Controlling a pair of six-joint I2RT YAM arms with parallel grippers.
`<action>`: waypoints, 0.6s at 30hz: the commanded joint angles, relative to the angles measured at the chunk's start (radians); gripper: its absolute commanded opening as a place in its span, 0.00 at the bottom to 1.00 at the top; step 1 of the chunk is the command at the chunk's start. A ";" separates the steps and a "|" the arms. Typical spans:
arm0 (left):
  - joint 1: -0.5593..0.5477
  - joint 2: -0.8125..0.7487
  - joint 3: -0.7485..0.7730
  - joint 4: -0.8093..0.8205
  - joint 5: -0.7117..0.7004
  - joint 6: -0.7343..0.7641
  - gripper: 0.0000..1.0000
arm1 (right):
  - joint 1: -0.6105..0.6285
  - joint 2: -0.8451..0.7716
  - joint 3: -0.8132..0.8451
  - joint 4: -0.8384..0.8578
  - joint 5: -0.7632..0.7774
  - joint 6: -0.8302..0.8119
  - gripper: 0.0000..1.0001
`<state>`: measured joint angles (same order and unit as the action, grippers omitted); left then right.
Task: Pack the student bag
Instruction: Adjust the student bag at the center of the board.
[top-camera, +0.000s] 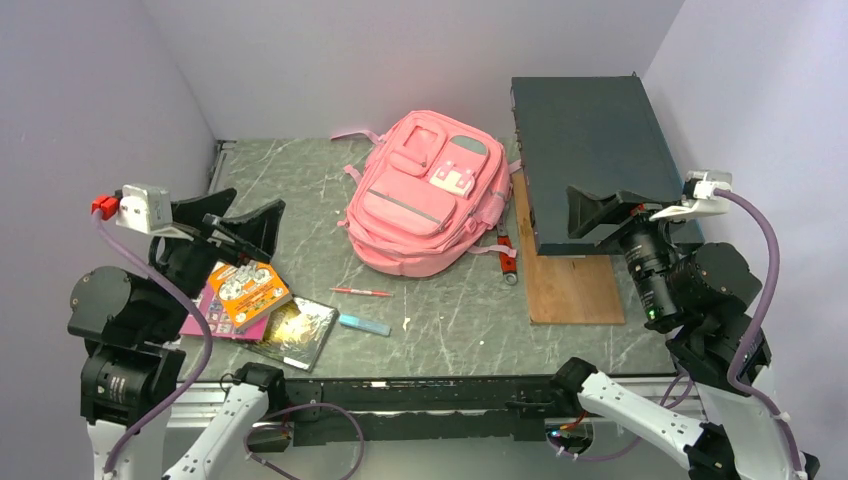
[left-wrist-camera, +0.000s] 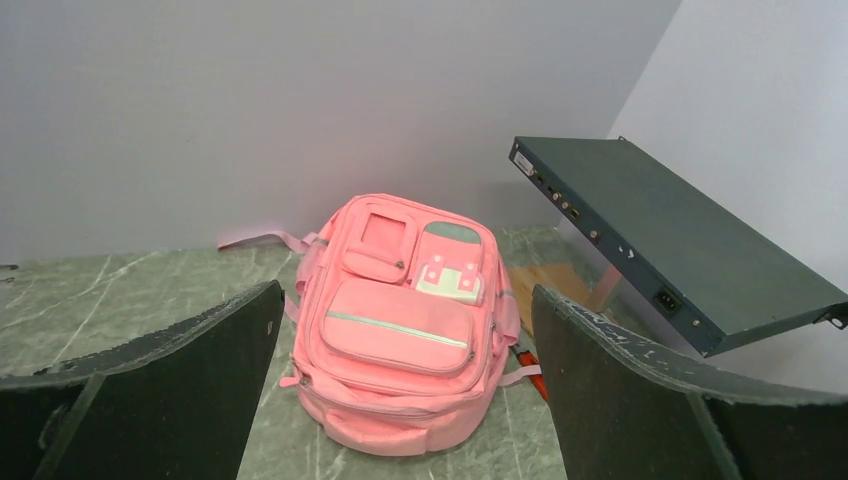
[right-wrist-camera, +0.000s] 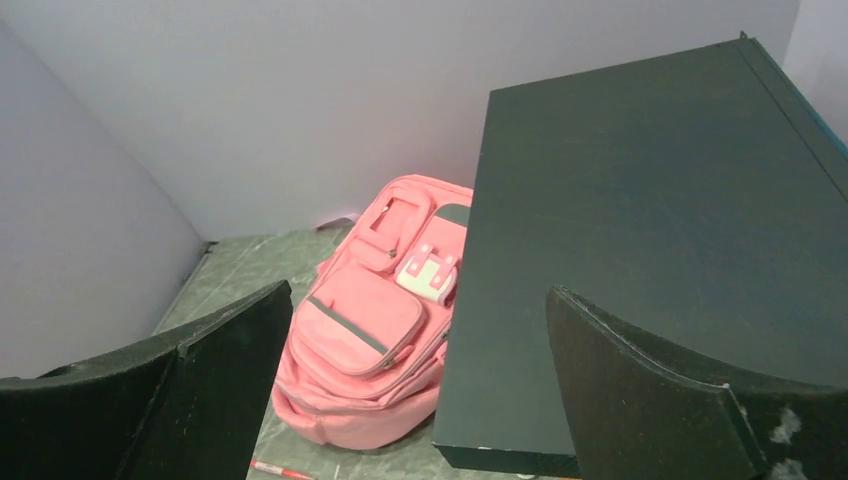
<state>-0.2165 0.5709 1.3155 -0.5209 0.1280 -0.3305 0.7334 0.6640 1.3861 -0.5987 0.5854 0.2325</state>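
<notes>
The student bag is a pink backpack lying flat at the back middle of the table, front pockets up and zips shut. It also fills the centre of the left wrist view and lies left of the dark box in the right wrist view. My left gripper hovers open above the books at the left, well short of the bag, with nothing between its fingers. Raised at the right by the dark box's near edge, my right gripper is also open and empty.
An orange book, a pink book and a dark glossy book lie front left. A red pen and a light blue stick lie near them. A red tool lies beside the bag. A dark flat box rests over a wooden board.
</notes>
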 joint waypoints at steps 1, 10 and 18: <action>0.006 0.071 0.045 0.006 0.051 0.016 0.99 | -0.003 0.033 0.025 -0.037 0.064 0.015 1.00; 0.006 0.297 0.180 -0.098 0.053 0.071 0.99 | -0.003 0.028 -0.093 0.035 0.041 0.057 1.00; 0.006 0.425 0.176 -0.066 -0.018 0.118 0.99 | -0.002 0.153 0.013 -0.055 -0.082 0.018 1.00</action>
<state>-0.2161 0.9833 1.4998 -0.6182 0.1551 -0.2554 0.7334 0.7223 1.2896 -0.6163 0.5587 0.2630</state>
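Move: The student bag's middle lies about 21 cm ahead of my left hand, 21 cm to its right and some 42 cm below. The orange book is about 2 cm back and 15 cm to that hand's left, and the red pen about 2 cm back and 7 cm to its right. From my right hand the bag is roughly 19 cm ahead, 22 cm left and 41 cm down; the dark box is 16 cm ahead, 10 cm right, 25 cm below. I send my left hand forward about 11 cm towards the student bag, gathering speed and sinking some 4 cm on the way, while the fingers tip down by 15 to 20 degrees. My right hand sinks about 5 cm and drifts left and a little forward towards the bag, tipping down slightly. Both grippers stay wide open and touch nothing yet. ##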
